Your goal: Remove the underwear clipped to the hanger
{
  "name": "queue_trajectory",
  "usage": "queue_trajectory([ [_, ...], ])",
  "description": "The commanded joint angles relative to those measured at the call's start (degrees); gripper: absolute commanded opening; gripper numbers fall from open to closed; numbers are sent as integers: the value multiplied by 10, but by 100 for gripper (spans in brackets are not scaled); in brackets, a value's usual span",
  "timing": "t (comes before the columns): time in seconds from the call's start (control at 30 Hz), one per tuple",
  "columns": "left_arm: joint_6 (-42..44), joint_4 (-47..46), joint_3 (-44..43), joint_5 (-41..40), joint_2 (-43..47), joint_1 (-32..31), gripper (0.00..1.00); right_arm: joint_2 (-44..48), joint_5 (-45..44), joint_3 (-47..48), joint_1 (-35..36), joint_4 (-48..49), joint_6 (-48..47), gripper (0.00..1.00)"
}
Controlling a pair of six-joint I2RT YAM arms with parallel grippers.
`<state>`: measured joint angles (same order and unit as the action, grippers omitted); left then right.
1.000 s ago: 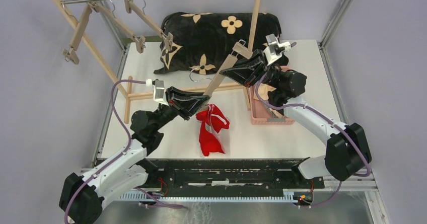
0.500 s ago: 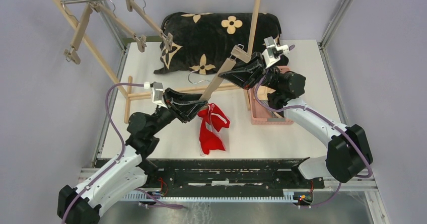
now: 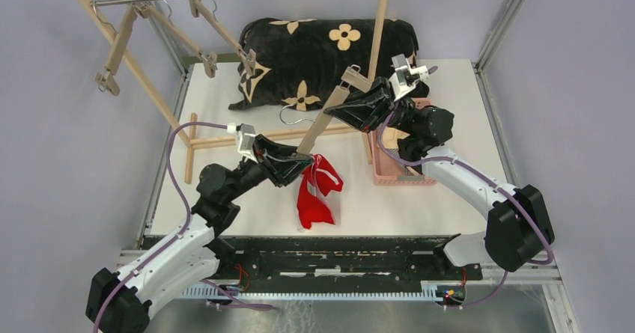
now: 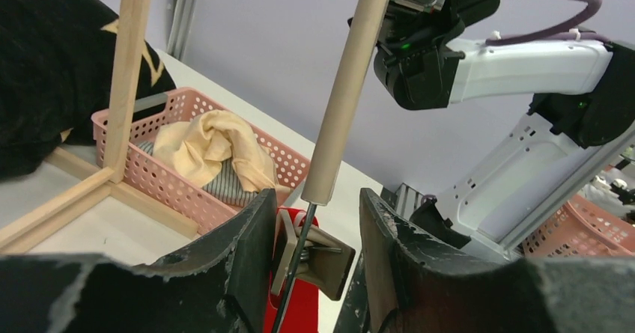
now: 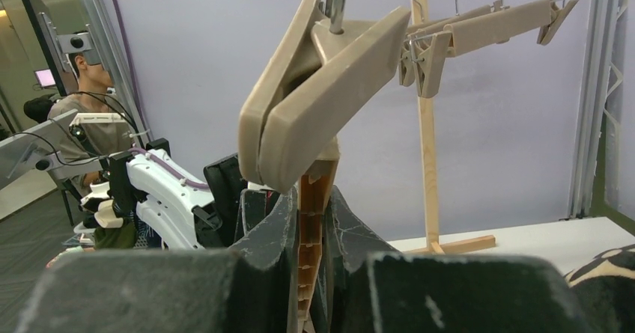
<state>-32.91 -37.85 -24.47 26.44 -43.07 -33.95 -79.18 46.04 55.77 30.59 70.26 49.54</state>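
My right gripper (image 3: 346, 111) is shut on the tan hanger (image 3: 326, 116), holding its bar tilted above the table; in the right wrist view the bar stands between the fingers (image 5: 273, 221), with one clip (image 5: 322, 78) above them. My left gripper (image 3: 305, 165) is open around the hanger's lower clip (image 4: 314, 254), which sits between its fingers (image 4: 251, 251). The red underwear (image 3: 314, 194) trails from that clip down onto the table; I cannot tell whether the clip still pinches it. The beige (image 4: 213, 150) and striped (image 4: 225, 187) underwear lie in the pink basket (image 4: 161, 191).
The pink basket (image 3: 389, 174) sits under my right arm. A black cushion (image 3: 322, 49) with tan flowers lies at the back. A wooden rack (image 3: 131, 63) carrying three empty clip hangers (image 3: 168, 34) stands at the left; its base bar (image 3: 217, 141) crosses the table.
My left gripper has opened around the lower clip, and the left arm has shifted a little downward. The right arm and hanger have barely moved.
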Motion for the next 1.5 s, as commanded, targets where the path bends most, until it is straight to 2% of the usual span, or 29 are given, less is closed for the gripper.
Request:
queue_trajectory([
  [0.0, 12, -33, 9, 48, 5, -5, 50, 19, -28, 13, -3, 21, -12, 1],
  [0.07, 17, -33, 11, 51, 8, -4, 41, 19, -29, 12, -3, 22, -11, 1],
  [0.17, 21, -31, 10, 58, 9, -4, 10, 20, -31, 11, -4, 21, -10, 1],
  [0.2, 22, -30, 8, 57, 9, -4, 4, 20, -31, 11, -4, 20, -9, 1],
  [0.3, 28, -27, 3, 54, 8, -4, 4, 19, -27, 13, -3, 18, -9, 1],
  [0.33, 32, -25, 0, 51, 7, -4, 14, 20, -27, 12, -3, 16, -9, 1],
  [0.37, 35, -21, -3, 49, 7, -4, 30, 20, -25, 12, -3, 15, -9, 1],
  [0.4, 38, -20, -7, 46, 6, -4, 39, 21, -24, 12, -3, 13, -9, 1],
  [0.47, 40, -18, -18, 33, 5, -5, 48, 22, -21, 11, -3, 11, -11, 1],
  [0.6, 59, -14, -48, 19, -1, -4, 52, 24, -15, 8, -4, 2, -14, 1],
  [0.9, 73, -14, -94, 36, -42, -4, 47, 32, -10, 3, -3, -6, -17, 1],
  [1.0, 65, -29, -91, 51, -57, -4, 34, 34, -12, 4, -3, -10, -20, 1],
  [1.13, 58, -37, -91, 56, -71, -4, 4, 32, -12, 5, -3, -13, -19, 1],
  [1.27, 52, -44, -94, 57, -68, -4, 3, 34, -12, 0, -3, -34, -32, 2],
  [1.3, 52, -38, -99, 58, -64, -4, 3, 36, -14, -3, -3, -49, -43, 11],
  [1.33, 51, -25, -107, 59, -59, -4, 3, 41, -18, -7, -3, -71, -58, 30],
  [1.37, 54, 9, -117, 56, -54, -4, 3, 46, -25, -13, -3, -94, -75, 37],
  [1.47, 78, 121, -150, 14, -31, -5, 3, 79, -65, -38, -3, -199, -152, 48],
])
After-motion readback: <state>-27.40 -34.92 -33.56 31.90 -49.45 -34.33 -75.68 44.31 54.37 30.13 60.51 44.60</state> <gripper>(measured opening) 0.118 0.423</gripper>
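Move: The hanger's lower clip sits between the left hand's open fingers, about 1 cm to the right of the hand point, 1 cm below it and level with it fore and aft. The hanger bar's lower end is some 3 cm above, 1 cm ahead and 1 cm right. From that clip the red underwear hangs, its middle roughly 12 cm below the hand, 3 cm right and 2 cm back. From the right hand the clip lies about 14 cm down, 6 cm back and 6 cm left. The left fingers shut around the lower clip to spring it, reopen, then the hand rises about 4 cm, tipping up slightly, eases roughly 1.5 cm to the right and down a little, and pinches the lower end of the hanger bar. The right hand keeps its hold almost in place until the left has the bar, then opens its fingers and starts to sink about 1 cm. ##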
